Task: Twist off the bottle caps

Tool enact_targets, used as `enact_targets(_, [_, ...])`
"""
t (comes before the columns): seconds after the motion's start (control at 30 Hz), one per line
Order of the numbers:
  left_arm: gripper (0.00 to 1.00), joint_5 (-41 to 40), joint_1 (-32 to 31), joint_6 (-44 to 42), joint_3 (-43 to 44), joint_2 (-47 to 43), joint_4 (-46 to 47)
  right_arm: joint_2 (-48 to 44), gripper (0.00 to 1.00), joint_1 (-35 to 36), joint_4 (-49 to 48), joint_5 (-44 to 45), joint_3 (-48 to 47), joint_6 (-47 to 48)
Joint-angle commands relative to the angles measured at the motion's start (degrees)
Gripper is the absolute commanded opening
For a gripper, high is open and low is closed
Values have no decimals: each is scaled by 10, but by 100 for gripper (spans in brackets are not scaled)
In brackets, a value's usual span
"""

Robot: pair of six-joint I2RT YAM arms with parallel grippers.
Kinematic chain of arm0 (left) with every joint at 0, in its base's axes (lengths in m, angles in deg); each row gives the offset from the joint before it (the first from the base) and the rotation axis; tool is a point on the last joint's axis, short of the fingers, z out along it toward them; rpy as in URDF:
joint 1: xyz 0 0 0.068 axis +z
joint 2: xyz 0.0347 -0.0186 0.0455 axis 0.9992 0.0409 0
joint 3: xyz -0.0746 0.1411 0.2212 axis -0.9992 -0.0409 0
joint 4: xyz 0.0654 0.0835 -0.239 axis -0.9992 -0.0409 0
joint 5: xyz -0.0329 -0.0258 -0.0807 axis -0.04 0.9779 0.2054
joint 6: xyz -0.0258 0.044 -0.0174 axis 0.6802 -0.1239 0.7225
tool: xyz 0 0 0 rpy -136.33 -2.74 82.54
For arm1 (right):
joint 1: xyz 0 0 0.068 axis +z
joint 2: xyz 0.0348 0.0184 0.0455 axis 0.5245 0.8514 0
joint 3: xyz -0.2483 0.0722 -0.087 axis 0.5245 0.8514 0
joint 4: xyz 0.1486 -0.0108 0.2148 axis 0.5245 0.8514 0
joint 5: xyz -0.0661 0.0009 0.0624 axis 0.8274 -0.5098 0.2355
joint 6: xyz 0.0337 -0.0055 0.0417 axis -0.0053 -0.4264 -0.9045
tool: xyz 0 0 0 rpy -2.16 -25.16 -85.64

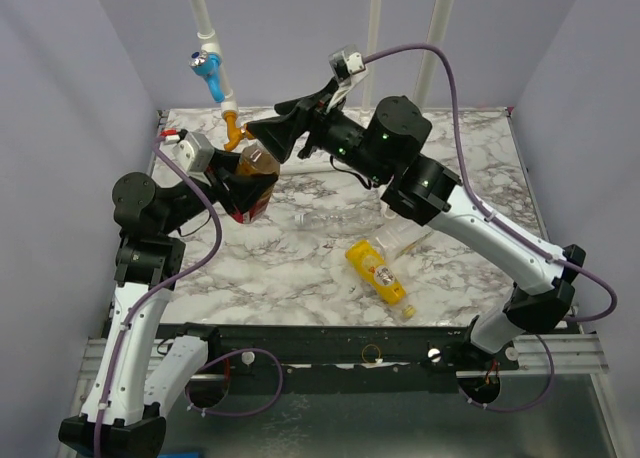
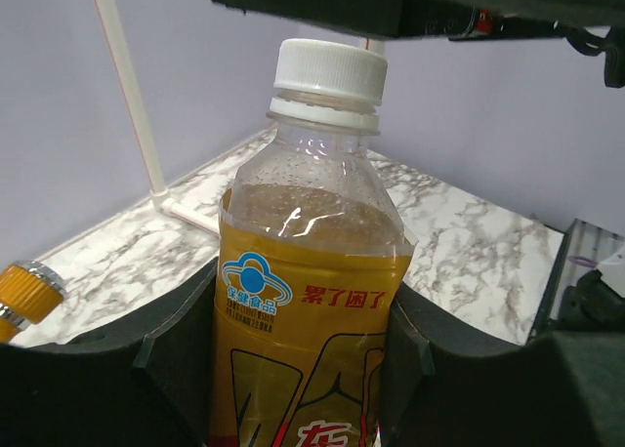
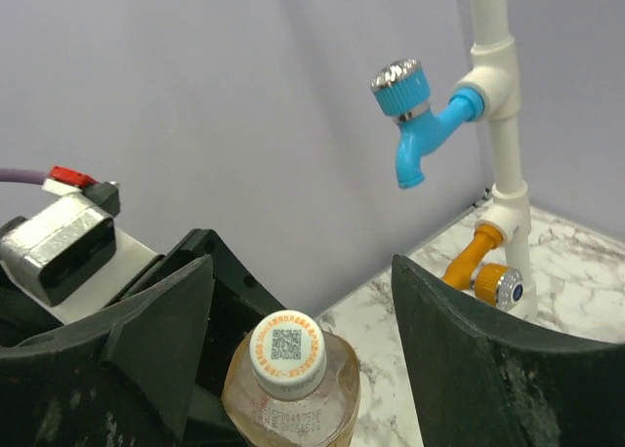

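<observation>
My left gripper (image 1: pixel 243 190) is shut on the brown bottle (image 1: pixel 256 168), holding it above the table's back left. In the left wrist view the black fingers (image 2: pixel 117 369) press both sides of its yellow and red label (image 2: pixel 308 301). The white cap (image 2: pixel 329 69) sits on the bottle's neck. My right gripper (image 1: pixel 268 138) hangs open just above the cap (image 3: pixel 288 354); its fingers (image 3: pixel 156 340) stand wide on either side without touching it. A yellow-orange bottle (image 1: pixel 378 271) and two clear bottles (image 1: pixel 335 220) (image 1: pixel 405 240) lie on the marble table (image 1: pixel 480 168).
A white pipe with a blue tap (image 1: pixel 207 66) and an orange tap (image 1: pixel 234 133) stands right behind the held bottle, close to the right gripper's fingers (image 3: pixel 469 359). Grey walls enclose the table on three sides.
</observation>
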Motion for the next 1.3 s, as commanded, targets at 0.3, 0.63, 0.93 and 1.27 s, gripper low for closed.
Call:
enact_targets(0.3, [22, -60, 2, -58, -10, -5, -4, 27, 53, 15, 32, 24, -10, -14])
enact_targets(0.63, [22, -8, 1, -16, -4, 0, -13, -2, 9, 15, -29, -7, 41, -4])
enact_targets(0.93, [24, 235, 1, 203, 52, 49, -13, -81, 1, 7, -145, -326, 144, 57])
enact_targets(1.27, [23, 239, 0, 237, 49, 35, 13, -83, 6, 1, -185, -529, 176, 43])
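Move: The white cap, on the bottle still held by the left hand, sits about 4 cm below the open right fingers, 1 cm back and 2 cm to their left. From the left hand the cap is some 9 cm up, 5 cm right and 1 cm ahead. From the right hand, the orange tap is roughly 38 cm ahead, 20 left and 42 down; the lying clear bottle 22 ahead, 8 right and 57 down. The cap gets a fresh grip and a twist: the right hand sinks about 4 cm onto it, edging left, while its fingers close and pinch its sides. The left hand, keeping hold of the bottle, first eases slightly forward; then both sweep back together some 10 cm, drifting right and rising a little, right wrist turning about 30 degrees counter-clockwise, left about as far clockwise. ##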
